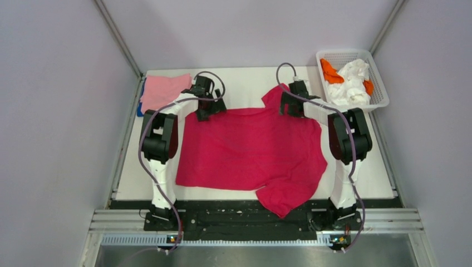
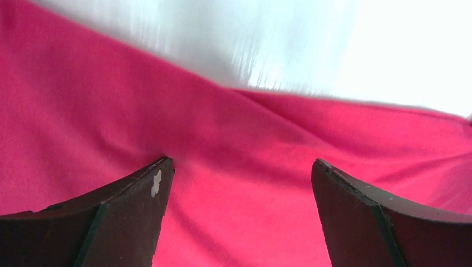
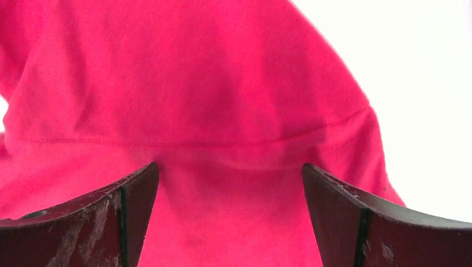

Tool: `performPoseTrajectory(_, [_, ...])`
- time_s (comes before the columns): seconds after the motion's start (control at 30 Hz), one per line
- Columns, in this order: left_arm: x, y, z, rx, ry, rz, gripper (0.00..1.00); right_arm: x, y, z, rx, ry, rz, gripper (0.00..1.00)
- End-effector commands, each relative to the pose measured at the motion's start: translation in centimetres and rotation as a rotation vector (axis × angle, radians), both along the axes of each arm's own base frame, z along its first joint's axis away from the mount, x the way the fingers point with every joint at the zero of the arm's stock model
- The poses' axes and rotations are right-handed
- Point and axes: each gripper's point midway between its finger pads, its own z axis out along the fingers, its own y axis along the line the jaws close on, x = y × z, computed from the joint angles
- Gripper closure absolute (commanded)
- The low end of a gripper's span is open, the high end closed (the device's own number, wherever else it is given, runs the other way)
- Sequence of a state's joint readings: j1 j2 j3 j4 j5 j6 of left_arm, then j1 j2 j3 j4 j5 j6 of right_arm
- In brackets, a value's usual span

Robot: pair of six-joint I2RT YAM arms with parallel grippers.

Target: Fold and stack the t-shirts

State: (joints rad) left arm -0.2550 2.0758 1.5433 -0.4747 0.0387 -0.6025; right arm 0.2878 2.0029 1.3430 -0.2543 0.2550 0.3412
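A large crimson-red t-shirt point(image 1: 250, 153) lies spread across the white table, one sleeve hanging over the near edge. A folded light pink t-shirt point(image 1: 164, 90) rests at the far left corner, with a sliver of deep blue t-shirt point(image 1: 140, 105) showing under its left side. My left gripper point(image 1: 210, 109) stands open over the red shirt's far left edge; red cloth point(image 2: 239, 183) fills the gap between its fingers. My right gripper point(image 1: 293, 105) stands open over the far right part by a sleeve, with red cloth point(image 3: 231, 189) below its spread fingers. Neither holds anything.
A white basket point(image 1: 374, 78) with white and orange cloths sits off the table's far right corner. Grey walls close in both sides. Bare white table point(image 1: 245, 83) shows beyond the red shirt and along its left and right sides.
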Motion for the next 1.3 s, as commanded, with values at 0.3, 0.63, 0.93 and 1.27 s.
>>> performPoseTrajectory(0.3, [4.6,0.8,-1.3,0.066,-0.003,0.054,0.02,5.3,-4.4,-2.5,0.057,0.069,-0.106,0.01])
performPoseTrajectory(0.63, [6.6,-0.8,-1.0,-0.02,-0.019,0.029,0.02,10.5,-6.0,-1.7,0.031,0.024,-0.093,0.01])
performPoseTrajectory(0.93, [9.1,-1.2,6.1,-0.03,-0.167,0.006,0.02,13.1,-4.0,4.0,0.065,-0.097,0.013,0.01])
performPoseTrajectory(1.27, [-3.4,1.6,13.0,0.029,-0.222,0.074,0.01,4.6,0.3,16.4,0.024,-0.303,0.096,0.01])
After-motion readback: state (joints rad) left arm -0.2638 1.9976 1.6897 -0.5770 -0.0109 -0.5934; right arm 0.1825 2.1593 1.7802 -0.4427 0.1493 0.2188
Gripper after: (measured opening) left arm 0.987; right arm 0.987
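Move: The red t-shirt is spread under both my open hands, fingertips practically at cloth height. Its middle is about 12 cm back and 14 cm right of my left hand, and about 13 cm back and 13 cm left of my right. The pink folded stack sits some 9 cm ahead and 17 cm left of my left hand. The white basket is some 12 cm ahead and 21 cm right of my right hand, about 4 cm higher. With the fingers of both hands wide open and resting on the t-shirt, I push it forward along the table: left hand about 8 cm, right hand about 12 cm while also veering some 4 cm right, towards the basket. Then both lift clear of the cloth and swing back towards me, the left fastest. ##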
